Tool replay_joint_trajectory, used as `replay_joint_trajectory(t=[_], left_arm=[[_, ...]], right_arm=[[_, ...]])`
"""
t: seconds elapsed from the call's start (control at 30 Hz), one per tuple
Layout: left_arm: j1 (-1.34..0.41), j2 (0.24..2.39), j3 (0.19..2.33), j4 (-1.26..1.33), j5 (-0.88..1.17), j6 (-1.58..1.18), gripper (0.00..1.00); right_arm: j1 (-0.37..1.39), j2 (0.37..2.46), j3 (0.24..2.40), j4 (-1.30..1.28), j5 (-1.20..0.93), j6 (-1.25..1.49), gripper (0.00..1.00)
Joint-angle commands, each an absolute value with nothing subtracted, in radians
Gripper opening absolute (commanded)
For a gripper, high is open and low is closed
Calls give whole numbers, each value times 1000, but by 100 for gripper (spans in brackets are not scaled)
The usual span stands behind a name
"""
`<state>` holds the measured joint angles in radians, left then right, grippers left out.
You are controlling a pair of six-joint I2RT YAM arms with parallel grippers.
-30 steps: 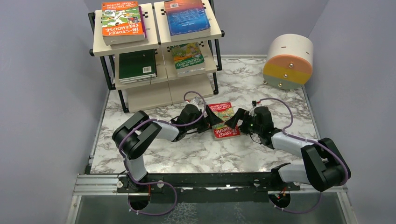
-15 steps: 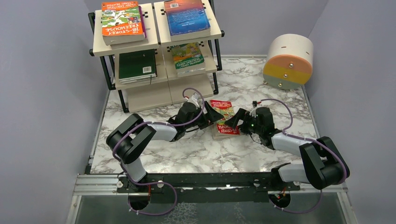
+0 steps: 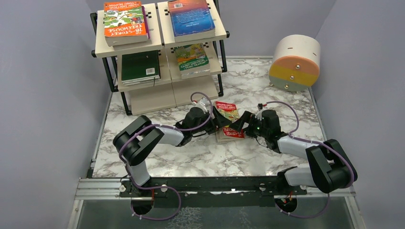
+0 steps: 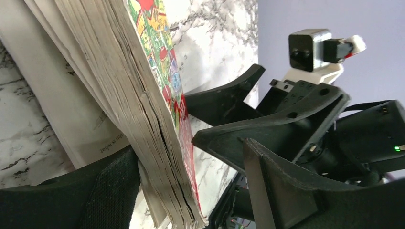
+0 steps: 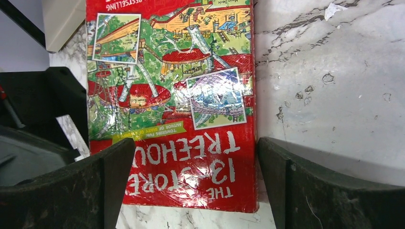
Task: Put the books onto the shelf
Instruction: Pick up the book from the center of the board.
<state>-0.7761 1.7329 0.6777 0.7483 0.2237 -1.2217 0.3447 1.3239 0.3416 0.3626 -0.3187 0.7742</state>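
A red cartoon-cover book (image 3: pixel 229 122) lies on the marble table between my two grippers, its left edge raised off the surface. My left gripper (image 3: pixel 218 122) is open around that edge: one finger (image 4: pixel 102 191) sits under the page block (image 4: pixel 119 95), while the other (image 4: pixel 277 191) stands off the cover with a gap. My right gripper (image 5: pixel 196 143) is open wide, with its fingers on either side of the book's (image 5: pixel 191 138) title end. The shelf (image 3: pixel 153 98) stands at the back left and holds several books, among them an orange one (image 3: pixel 125 21) and a blue one (image 3: pixel 191 18).
A round beige-and-orange drum (image 3: pixel 294 62) lies at the back right. On the middle tier lie a dark green book (image 3: pixel 140 67) and a green cartoon book (image 3: pixel 192 58). Purple walls close in both sides. The right gripper's black fingers (image 4: pixel 229 90) show just beyond the book in the left wrist view.
My left gripper's jaws have narrowed around the red book's left edge, and that edge has lifted and tilted. The right gripper has stayed open in place.
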Motion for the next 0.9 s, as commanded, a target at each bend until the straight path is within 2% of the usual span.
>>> replay_joint_trajectory(t=[0.0, 0.2, 0.4, 0.53, 0.73, 0.87], left_arm=[[-798, 1768, 703, 814, 269, -1236, 65], [-804, 1792, 714, 821, 270, -1240, 60], [-803, 1782, 711, 819, 262, -1239, 49], [-803, 1762, 701, 820, 257, -1236, 34], [-791, 1722, 678, 820, 256, -1229, 2], [-772, 1677, 653, 820, 252, -1231, 0]], right_arm=[[339, 1335, 322, 363, -374, 785, 96], [336, 1336, 326, 359, -377, 782, 96], [332, 1337, 332, 351, -377, 778, 96], [327, 1329, 334, 338, -373, 779, 96], [300, 1261, 335, 289, -375, 766, 96], [255, 1199, 341, 251, -423, 752, 96]])
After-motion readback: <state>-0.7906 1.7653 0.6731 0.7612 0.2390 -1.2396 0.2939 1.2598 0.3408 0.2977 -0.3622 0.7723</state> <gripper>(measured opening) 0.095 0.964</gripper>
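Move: The 13-Storey Treehouse book stands tilted with its fore-edge already between the left hand's open fingers; its middle is about 5 cm to that hand's right, 2 cm ahead and 4 cm below. The lowest shelf board is centred roughly 14 cm ahead of the left hand, 22 cm to its left and 6 cm lower. From the right hand, open at the spine, the book's middle lies some 6 cm left and 2 cm ahead, about level. The left fingers close almost fully and pinch the raised fore-edge of the page block, one finger beneath and one on the cover side. The hand first sinks about 2 cm and draws back 1 cm around the edge, then rises about 1 cm as the grip shuts. Late on, the open right hand eases about 1 cm right and up, away from the spine. ##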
